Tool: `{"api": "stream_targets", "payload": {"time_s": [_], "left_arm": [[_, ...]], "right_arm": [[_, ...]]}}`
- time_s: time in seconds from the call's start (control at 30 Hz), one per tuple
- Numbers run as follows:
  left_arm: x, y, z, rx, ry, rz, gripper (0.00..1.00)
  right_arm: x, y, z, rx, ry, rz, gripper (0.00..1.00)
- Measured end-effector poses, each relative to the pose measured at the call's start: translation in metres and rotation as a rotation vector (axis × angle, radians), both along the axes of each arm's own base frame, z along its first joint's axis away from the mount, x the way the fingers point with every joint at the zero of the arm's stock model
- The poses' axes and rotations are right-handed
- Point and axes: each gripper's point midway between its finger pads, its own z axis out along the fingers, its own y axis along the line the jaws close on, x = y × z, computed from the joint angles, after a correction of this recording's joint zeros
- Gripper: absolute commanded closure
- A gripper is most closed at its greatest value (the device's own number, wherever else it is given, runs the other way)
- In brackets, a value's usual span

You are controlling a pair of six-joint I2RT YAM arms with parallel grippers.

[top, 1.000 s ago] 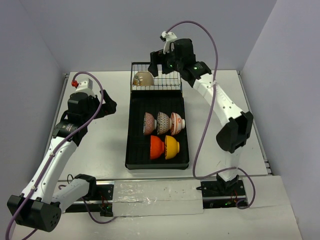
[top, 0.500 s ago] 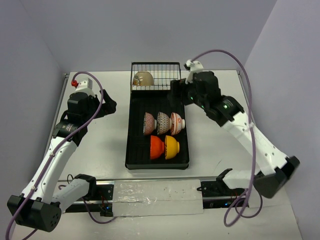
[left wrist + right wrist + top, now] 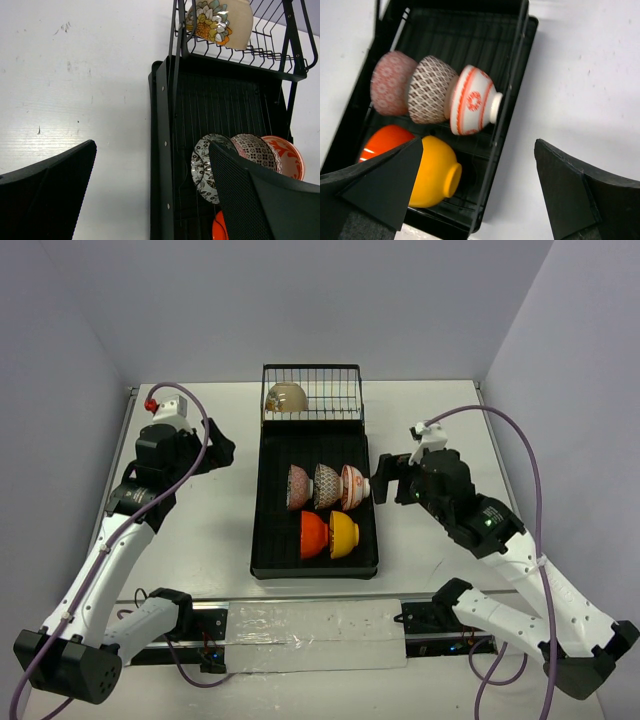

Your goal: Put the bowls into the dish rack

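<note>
The black dish rack (image 3: pixel 311 446) lies mid-table with its wire basket (image 3: pixel 336 390) at the far end. A beige bowl (image 3: pixel 287 398) sits in the basket. Three patterned bowls (image 3: pixel 326 486) stand on edge in a row in the tray, with a red-orange bowl (image 3: pixel 314 534) and a yellow-orange bowl (image 3: pixel 345 534) below them. My left gripper (image 3: pixel 222 452) hangs open left of the rack, holding nothing. My right gripper (image 3: pixel 385 481) is open just right of the rack, beside the red-on-white bowl (image 3: pixel 470 100). The right wrist view also shows the yellow-orange bowl (image 3: pixel 437 170).
White tabletop (image 3: pixel 210 530) runs on both sides of the rack, bounded by grey walls at the left, back and right. In the left wrist view the rack's left rim (image 3: pixel 161 150) lies between my open fingers, and the flower-painted beige bowl (image 3: pixel 220 20) rests in the basket.
My right arm has drawn back from the wire basket and come down to the rack's right side, open and holding nothing. The beige bowl stays in the basket. The left arm has not moved.
</note>
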Motion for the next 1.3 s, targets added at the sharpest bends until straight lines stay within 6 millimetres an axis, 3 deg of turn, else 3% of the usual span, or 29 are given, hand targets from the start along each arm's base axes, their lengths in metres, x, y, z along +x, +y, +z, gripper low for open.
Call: {"api": "stream_targets", "payload": {"time_s": [0.13, 0.6, 0.87, 1.3], "left_arm": [[0.000, -0.005, 0.003, 0.000, -0.013, -0.026, 0.01], [-0.006, -0.024, 0.003, -0.016, -0.027, -0.152, 0.01], [-0.012, -0.050, -0.009, -0.055, 0.025, -0.304, 0.01], [-0.014, -0.054, -0.009, -0.058, 0.025, -0.324, 0.01]], "right_arm": [[-0.001, -0.005, -0.017, -0.024, 0.028, -0.022, 0.00], [0.010, -0.011, -0.030, -0.042, 0.060, -0.114, 0.00], [0.011, -0.007, -0.037, -0.045, 0.086, -0.109, 0.00], [0.010, -0.007, -0.038, -0.042, 0.090, -0.110, 0.00]]}}
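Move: The pink floral bowl stands in the rack about 17 cm to the left hand's right, level with it in reach and some 18 cm lower. The patterned bowl is about 8 cm farther right of the pink one; the orange bowl lies some 13 cm nearer the base and 4 cm right of it. From the right hand, the white-and-orange bowl is about 9 cm ahead, 8 cm left and 20 cm below, the yellow bowl some 4 cm back and 12 cm left, equally low. Bring the left gripper, empty and wide open, about 5 cm to the right towards the pink floral bowl and the rack's left side, swinging it some 20 degrees clockwise so the fingers turn in over the bowls, then hold it there. Meanwhile sink the open right gripper almost 4 cm outside the rack's right edge, towards the white-and-orange bowl, and touch nothing. ##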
